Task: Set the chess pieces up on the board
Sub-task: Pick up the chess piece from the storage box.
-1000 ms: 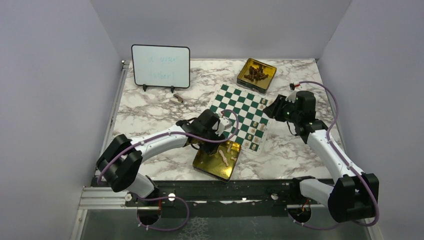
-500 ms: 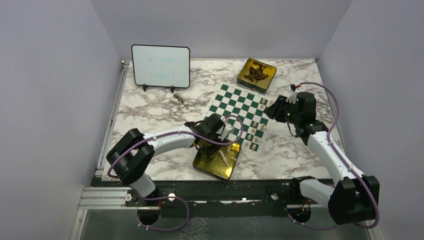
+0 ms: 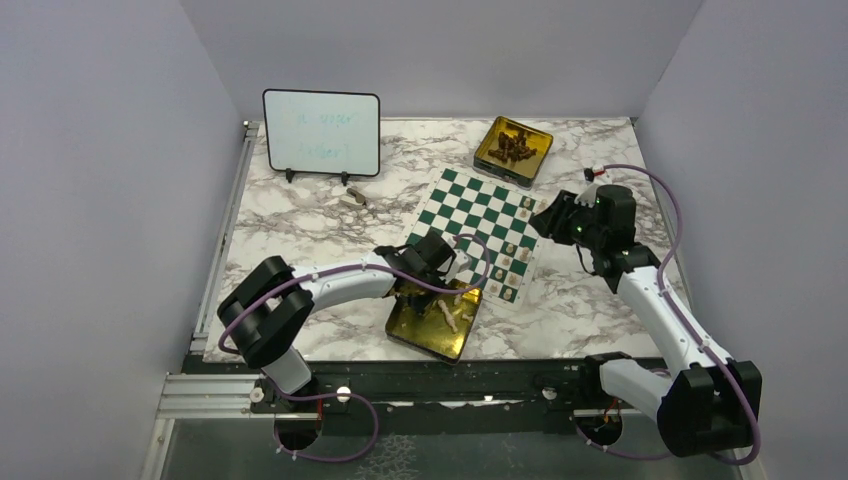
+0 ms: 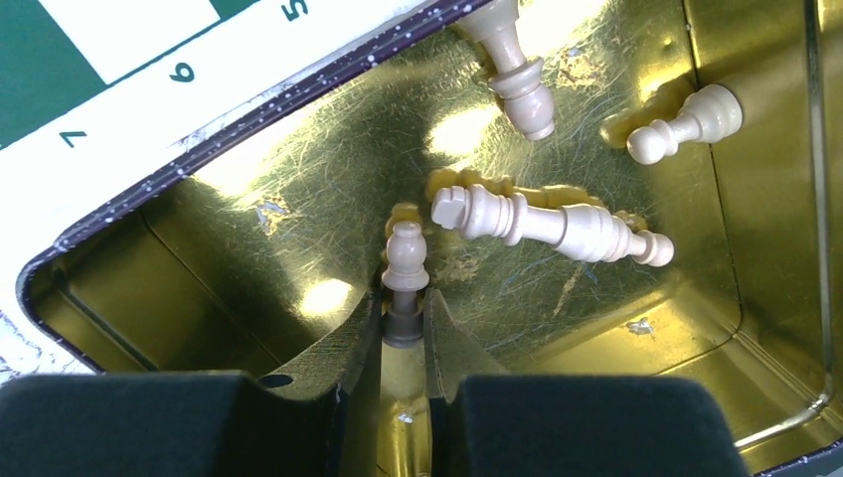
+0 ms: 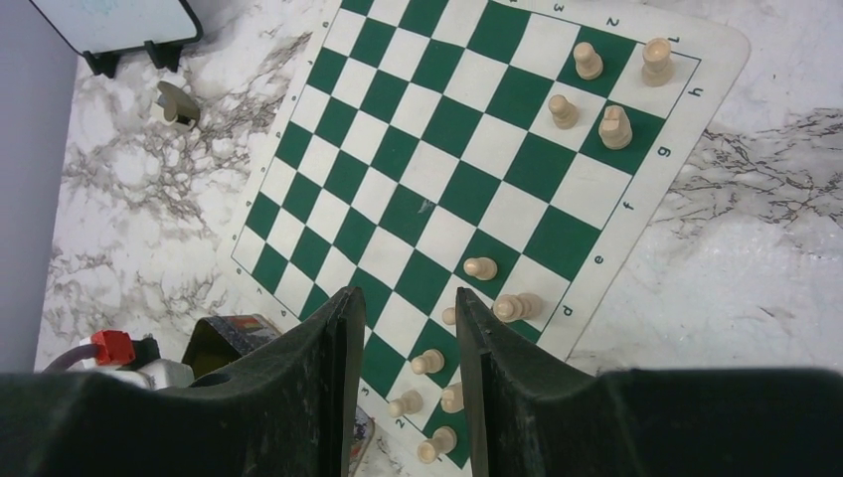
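Note:
The green and white board (image 3: 480, 225) lies in the middle of the table, with several cream chess pieces (image 3: 512, 265) standing along its near right edge. More cream pieces lie in the gold tin (image 3: 412, 326) in front of it. My left gripper (image 4: 404, 323) is down inside that tin, its jaws shut on a cream bishop (image 4: 406, 260). A tall piece (image 4: 552, 225) lies just right of the bishop. My right gripper (image 5: 410, 308) hovers open above the board (image 5: 447, 169), holding nothing.
A second gold tin (image 3: 513, 150) with dark pieces sits beyond the board's far corner. A black-framed whiteboard (image 3: 321, 133) stands at the back left, with a small loose object (image 3: 352, 199) in front of it. Two more cream pieces (image 4: 517, 75) lie deeper in the near tin.
My left gripper has dropped into the near gold tin and its jaws have closed on the bishop. The right arm has barely moved.

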Controlling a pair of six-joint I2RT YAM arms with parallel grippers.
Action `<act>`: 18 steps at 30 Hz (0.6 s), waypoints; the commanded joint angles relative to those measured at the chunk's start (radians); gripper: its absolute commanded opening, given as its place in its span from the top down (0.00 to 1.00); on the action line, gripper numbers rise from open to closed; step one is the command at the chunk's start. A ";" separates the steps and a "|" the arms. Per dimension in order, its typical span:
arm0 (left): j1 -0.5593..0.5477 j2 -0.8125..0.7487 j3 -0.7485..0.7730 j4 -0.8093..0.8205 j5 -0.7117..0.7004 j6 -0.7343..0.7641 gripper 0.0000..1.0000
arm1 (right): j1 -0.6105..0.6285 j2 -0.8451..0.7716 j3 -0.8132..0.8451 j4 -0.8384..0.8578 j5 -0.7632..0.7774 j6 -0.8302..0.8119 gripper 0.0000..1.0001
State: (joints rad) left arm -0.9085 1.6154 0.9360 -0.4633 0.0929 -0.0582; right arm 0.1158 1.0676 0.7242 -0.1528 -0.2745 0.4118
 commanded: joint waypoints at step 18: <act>-0.007 -0.319 -0.025 0.141 -0.109 -0.060 0.95 | 0.020 0.080 -0.023 0.102 -0.456 0.203 0.57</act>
State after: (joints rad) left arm -0.9119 1.3781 0.9340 -0.4198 -0.0010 -0.0875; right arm 0.1196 1.1137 0.7097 -0.0967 -0.5709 0.5644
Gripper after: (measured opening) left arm 0.173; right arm 0.436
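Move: The left fingers are already shut on a lying chess piece in the storage box, its middle within about 1 cm of them. Roughly level with that hand, a long piece lies about 5 cm right and 2 back, an upright-edge neighbour 7 right and 3 ahead, and a small pawn 9 right and 2 back; the board's middle is some 16 ahead and 12 right. From the right hand the gripped piece lies about 22 cm left, 14 back and 14 below. Keeping its pinch on the chess piece, the left hand lifts it from the storage box floor, slowly at first and then faster, rising about 8 cm and easing a couple of centimetres forward towards the board as the fingers swing some 15 degrees forward and right. Meanwhile the empty right hand slides about 5 cm left and 2 back towards the left hand, its part-open fingers swinging left. ##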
